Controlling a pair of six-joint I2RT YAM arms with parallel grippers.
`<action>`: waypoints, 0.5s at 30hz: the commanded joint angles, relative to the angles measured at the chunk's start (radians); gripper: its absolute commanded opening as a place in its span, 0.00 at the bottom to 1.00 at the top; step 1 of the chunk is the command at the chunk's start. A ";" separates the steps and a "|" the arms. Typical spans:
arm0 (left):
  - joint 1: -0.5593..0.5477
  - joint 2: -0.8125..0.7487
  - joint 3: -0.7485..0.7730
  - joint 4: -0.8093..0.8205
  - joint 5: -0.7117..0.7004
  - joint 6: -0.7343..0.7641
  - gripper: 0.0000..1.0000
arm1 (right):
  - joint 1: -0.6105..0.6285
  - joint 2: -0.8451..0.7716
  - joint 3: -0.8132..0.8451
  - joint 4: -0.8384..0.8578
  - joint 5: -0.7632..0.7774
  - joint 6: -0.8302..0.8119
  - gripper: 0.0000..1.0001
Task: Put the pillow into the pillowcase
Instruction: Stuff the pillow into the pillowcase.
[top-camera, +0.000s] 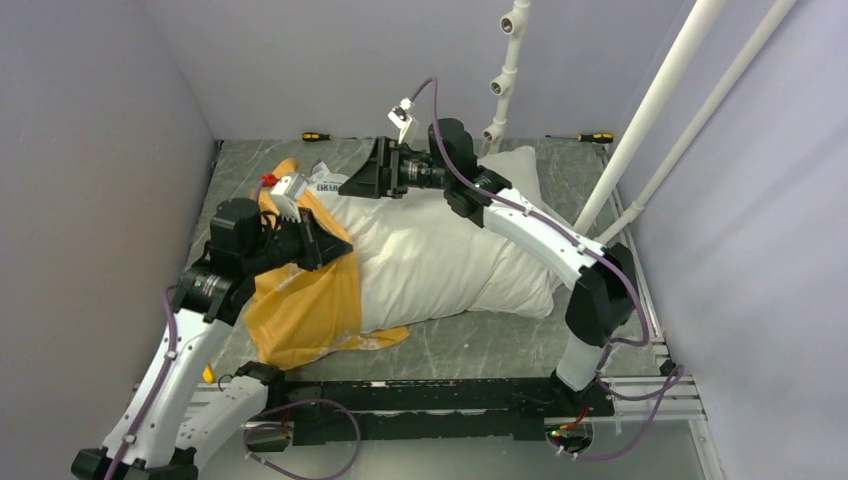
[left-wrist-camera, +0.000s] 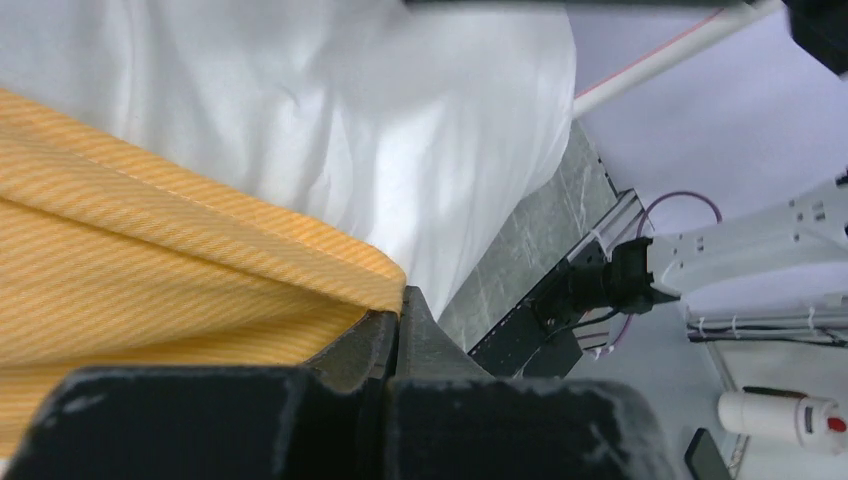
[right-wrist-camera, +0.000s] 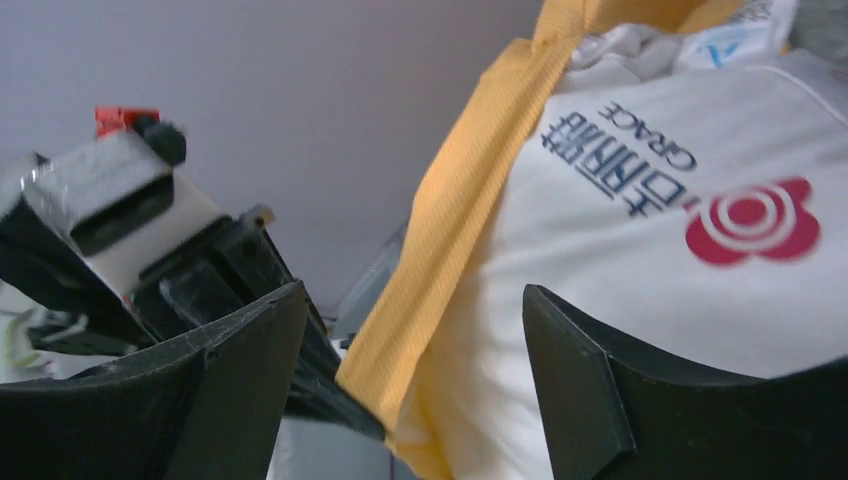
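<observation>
The white pillow (top-camera: 450, 250) lies across the middle of the table. Its left end sits partly inside the orange-yellow pillowcase (top-camera: 300, 310), which is crumpled at the left. My left gripper (top-camera: 335, 245) is shut on the pillowcase's open edge, and in the left wrist view its fingertips (left-wrist-camera: 405, 300) pinch the striped orange fabric (left-wrist-camera: 150, 260) beside the pillow (left-wrist-camera: 350, 120). My right gripper (top-camera: 350, 185) hovers open at the pillow's far-left corner. In the right wrist view the gripper (right-wrist-camera: 412, 295) straddles the orange hem (right-wrist-camera: 450, 220) and the pillow (right-wrist-camera: 600, 300), near the red logo (right-wrist-camera: 752, 220).
Two screwdrivers (top-camera: 316, 135) (top-camera: 590, 137) lie by the back wall. White slanted pipes (top-camera: 650, 110) and a jointed white tube (top-camera: 507, 70) stand at the back right. Walls close in on left and right. A black rail (top-camera: 430, 395) runs along the near edge.
</observation>
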 joint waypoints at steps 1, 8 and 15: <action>-0.009 -0.118 -0.056 0.171 0.148 0.022 0.00 | 0.011 0.107 0.061 0.152 -0.164 0.153 0.81; -0.009 -0.152 -0.061 0.158 0.136 0.050 0.00 | 0.093 0.214 0.074 0.274 -0.246 0.289 0.74; -0.009 -0.106 -0.019 0.098 0.155 0.082 0.00 | 0.146 0.284 0.072 0.617 -0.327 0.508 0.59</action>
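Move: The stretch of pillowcase rim to take lies about 9 cm left, 5 cm back and 6 cm below the right hand. The pillow's printed corner is some 8 cm left, 4 cm ahead and 13 cm below that hand; the pillow's middle is about 16 cm right, 5 cm back and 20 cm below. From the left hand, already pinching the rim, the aimed-at stretch is roughly 6 cm left, 5 cm ahead and slightly below. Sweep the open right gripper left about 8 cm, drawing it back and down over the pillow's printed corner to the pillowcase rim beside the left gripper. Turn it some 20 degrees counter-clockwise, roll its front side down, and partly close the fingers to straddle the rim. Keep the left gripper pinched on the rim, easing it back about 2 cm and tipping it slightly up. ##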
